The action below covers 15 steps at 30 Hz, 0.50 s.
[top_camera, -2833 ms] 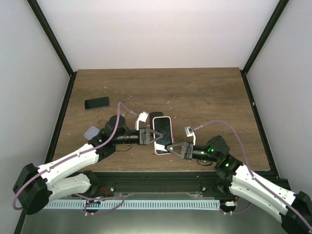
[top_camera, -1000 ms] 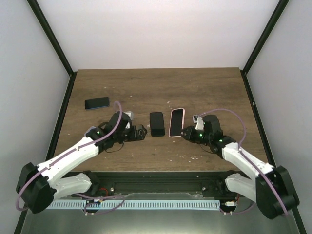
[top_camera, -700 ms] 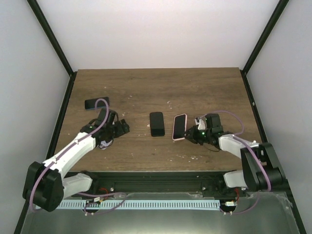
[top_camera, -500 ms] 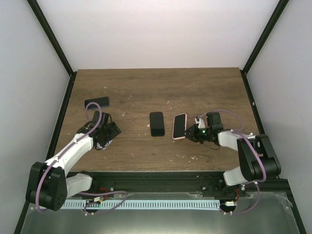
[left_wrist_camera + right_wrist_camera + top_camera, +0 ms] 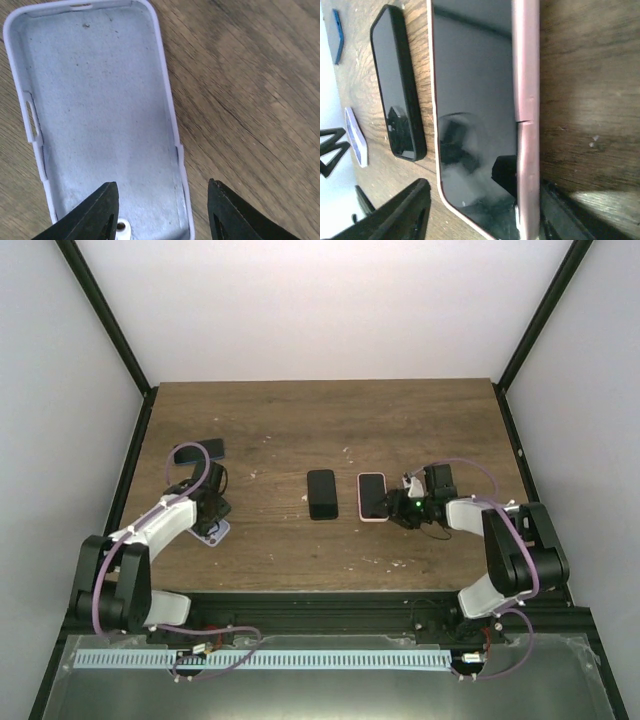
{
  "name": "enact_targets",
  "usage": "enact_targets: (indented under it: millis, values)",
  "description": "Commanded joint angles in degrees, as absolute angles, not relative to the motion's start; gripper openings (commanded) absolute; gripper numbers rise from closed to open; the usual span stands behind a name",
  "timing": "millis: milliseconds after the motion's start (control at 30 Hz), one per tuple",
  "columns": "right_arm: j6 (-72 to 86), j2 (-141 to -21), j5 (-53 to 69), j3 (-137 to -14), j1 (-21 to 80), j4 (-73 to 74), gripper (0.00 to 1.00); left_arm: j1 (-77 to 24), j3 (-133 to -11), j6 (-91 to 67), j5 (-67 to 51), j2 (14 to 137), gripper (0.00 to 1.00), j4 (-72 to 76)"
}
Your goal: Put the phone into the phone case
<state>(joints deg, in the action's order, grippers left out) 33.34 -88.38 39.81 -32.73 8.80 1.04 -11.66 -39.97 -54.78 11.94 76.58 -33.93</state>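
Note:
The empty pale lavender phone case (image 5: 100, 100) lies hollow side up at the left (image 5: 214, 532). My left gripper (image 5: 162, 212) hangs low over its near end, open, one finger above the inside and the other above the bare wood, the case's rim between them. A phone in a black case (image 5: 321, 494) lies flat at mid-table, also visible in the right wrist view (image 5: 397, 85). Beside it lies a phone in a pink case (image 5: 373, 497), screen up (image 5: 475, 90). My right gripper (image 5: 480, 215) is open around its near end, the left finger clear of the phone's edge.
A dark phone with a blue edge (image 5: 198, 450) lies at the far left behind the left arm. The wooden table (image 5: 400, 430) has black frame rails along both sides. Both arms stretch out low over the table's near half.
My right gripper set the pink-cased phone down flat beside the black phone and opened. My left arm swung left from the black phone to the lavender case, its jaws now wider open.

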Motion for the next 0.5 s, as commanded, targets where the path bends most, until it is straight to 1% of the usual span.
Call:
enact_targets:
  millis: [0,133,200,267,333,467]
  values:
    - [33.0,-85.35,39.13,-34.05,8.04,2.28,0.62,-10.69,-42.63,-54.74,14.2,79.99,0.49,-34.03]
    - [33.11,-82.21,38.91,-33.32,8.09,2.97,0.78,-10.19,-45.69,-55.77,14.27,83.07,0.45,-35.07]
    - [33.17,-80.17,38.52,-33.38,8.09,3.87,0.84,-10.2,-46.99,-56.24,14.49,84.35,0.42,-35.19]
    - [33.74,-78.34,38.91,-32.97,8.09,3.69,0.86,-10.13,-48.27,-56.62,14.67,85.75,0.38,-35.5]
    - [34.12,-76.86,39.81,-32.51,8.09,2.96,0.87,-10.04,-49.62,-57.37,14.69,87.55,0.35,-36.31]
    - [34.54,-75.06,39.9,-32.2,8.13,3.02,0.88,-10.08,-51.07,-59.04,14.5,90.29,0.3,-38.89]
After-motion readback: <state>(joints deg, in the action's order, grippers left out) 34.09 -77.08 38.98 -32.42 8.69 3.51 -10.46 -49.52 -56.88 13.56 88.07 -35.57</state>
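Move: The lavender phone case lies right under the left hand, its middle about 5 cm to the left, level fore and aft and some 1 cm down; the blue-edged phone is roughly 20 cm ahead and 5 cm left. From the right hand, the pink-cased phone's middle is about 4 cm ahead, 5 cm left and 1 cm down, with the black phone some 5 cm ahead and 19 cm left. With no clear touch to be seen, the left fingers slide forward some 3.5 cm, low over the lavender case, until they hang just outside its far right long edge, narrowing as they go but not shut. Meanwhile the right hand backs straight up about 5 cm from the near right edge of the pink-cased phone, opening wide and tipping its fingers slightly up. ##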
